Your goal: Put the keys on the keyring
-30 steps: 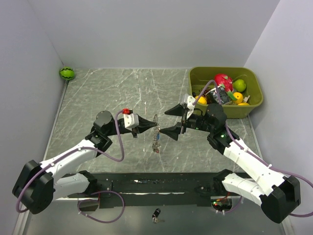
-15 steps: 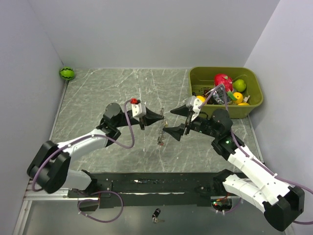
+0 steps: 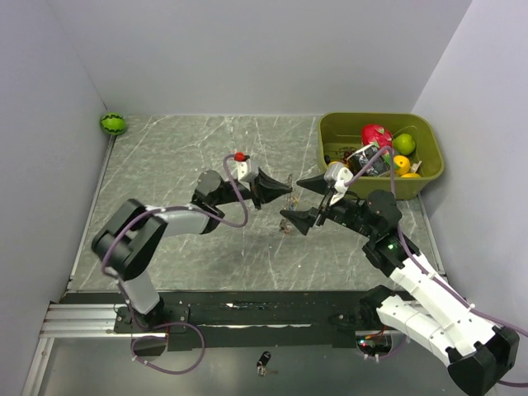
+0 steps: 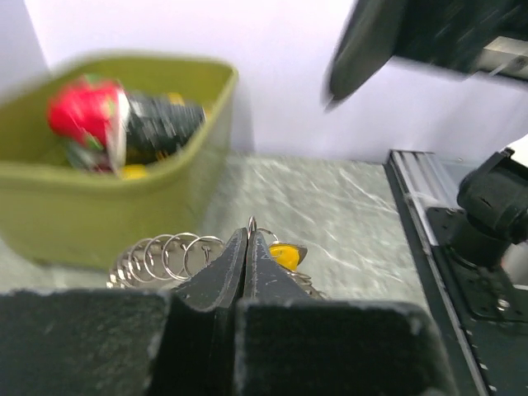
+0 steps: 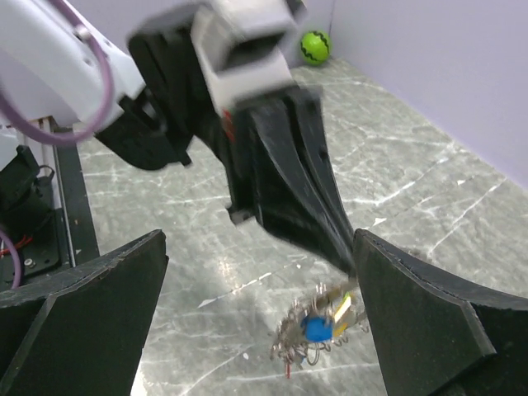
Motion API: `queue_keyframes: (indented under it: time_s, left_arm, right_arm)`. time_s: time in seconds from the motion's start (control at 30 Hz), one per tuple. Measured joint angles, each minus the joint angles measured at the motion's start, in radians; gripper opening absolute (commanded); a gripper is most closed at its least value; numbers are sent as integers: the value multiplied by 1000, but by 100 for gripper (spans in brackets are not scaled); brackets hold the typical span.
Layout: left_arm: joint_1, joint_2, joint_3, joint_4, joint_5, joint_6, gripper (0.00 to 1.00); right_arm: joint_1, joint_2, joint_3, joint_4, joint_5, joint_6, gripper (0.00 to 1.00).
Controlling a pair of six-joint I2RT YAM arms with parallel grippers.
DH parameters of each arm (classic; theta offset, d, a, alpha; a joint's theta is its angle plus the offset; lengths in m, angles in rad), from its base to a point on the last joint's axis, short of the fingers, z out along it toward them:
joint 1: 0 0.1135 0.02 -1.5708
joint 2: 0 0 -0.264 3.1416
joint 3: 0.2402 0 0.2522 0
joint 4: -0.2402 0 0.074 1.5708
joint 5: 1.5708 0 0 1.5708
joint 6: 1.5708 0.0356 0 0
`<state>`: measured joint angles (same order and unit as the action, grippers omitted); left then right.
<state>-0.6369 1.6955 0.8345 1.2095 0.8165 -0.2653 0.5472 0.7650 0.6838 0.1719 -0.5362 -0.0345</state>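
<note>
The keyring [image 3: 286, 221] hangs as a bunch of thin wire loops from my left gripper [image 3: 288, 192], which is shut on its top edge above the table's middle. In the left wrist view the loops [image 4: 165, 256] fan out to the left of the shut left gripper [image 4: 250, 233], with a yellow key [image 4: 285, 254] just behind it. My right gripper [image 3: 304, 203] stands open with a finger on either side of the ring. Its wrist view shows the keyring [image 5: 330, 342] low between the wide fingers [image 5: 82, 330], carrying a blue-headed key [image 5: 315, 327] and a yellowish key [image 5: 342, 309].
An olive bin [image 3: 330, 124] of toy fruit stands at the back right, close behind the right arm. A green ball [image 3: 113, 124] lies in the far left corner. A small black fob [image 3: 263, 360] sits in front of the rail with the arm bases.
The left arm has carried the ring to the right and farther from the bases. The ring now hangs between the right gripper's open fingers, which shifted slightly right.
</note>
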Motion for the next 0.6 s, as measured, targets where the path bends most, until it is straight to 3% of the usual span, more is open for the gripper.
queue_keyframes:
  time_s: [0.23,0.6]
  left_arm:
    - [-24,193,-67,75,-56,-123,1]
    - [-32,127,-195,153,-119,-89,1]
  right_arm:
    - [0,10,-16,-1,7,0,100]
    - [0,33,-17,0,12,4,100]
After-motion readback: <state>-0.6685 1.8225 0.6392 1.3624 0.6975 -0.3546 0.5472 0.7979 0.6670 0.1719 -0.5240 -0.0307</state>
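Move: The left hand already pinches the keyring, which hangs with its middle about 5 cm below and 1 cm back of these pads. Just under them, about 2 cm back and 2 cm down, is the yellow key, with the blue key about 3 cm back and 4 cm down. The open right gripper waits above; from it the keyring's middle lies some 4 cm ahead, 2 cm left and 11 cm lower. Keeping its pinch on the keyring, the left hand jerks it straight down about 9 cm, away from the open right gripper, rolling its front side down some 15 degrees on the way. It then stops short and holds that height, easing a couple of centimetres back and to the left. The right hand stays open and empty, sinking slowly by roughly 2 cm. ##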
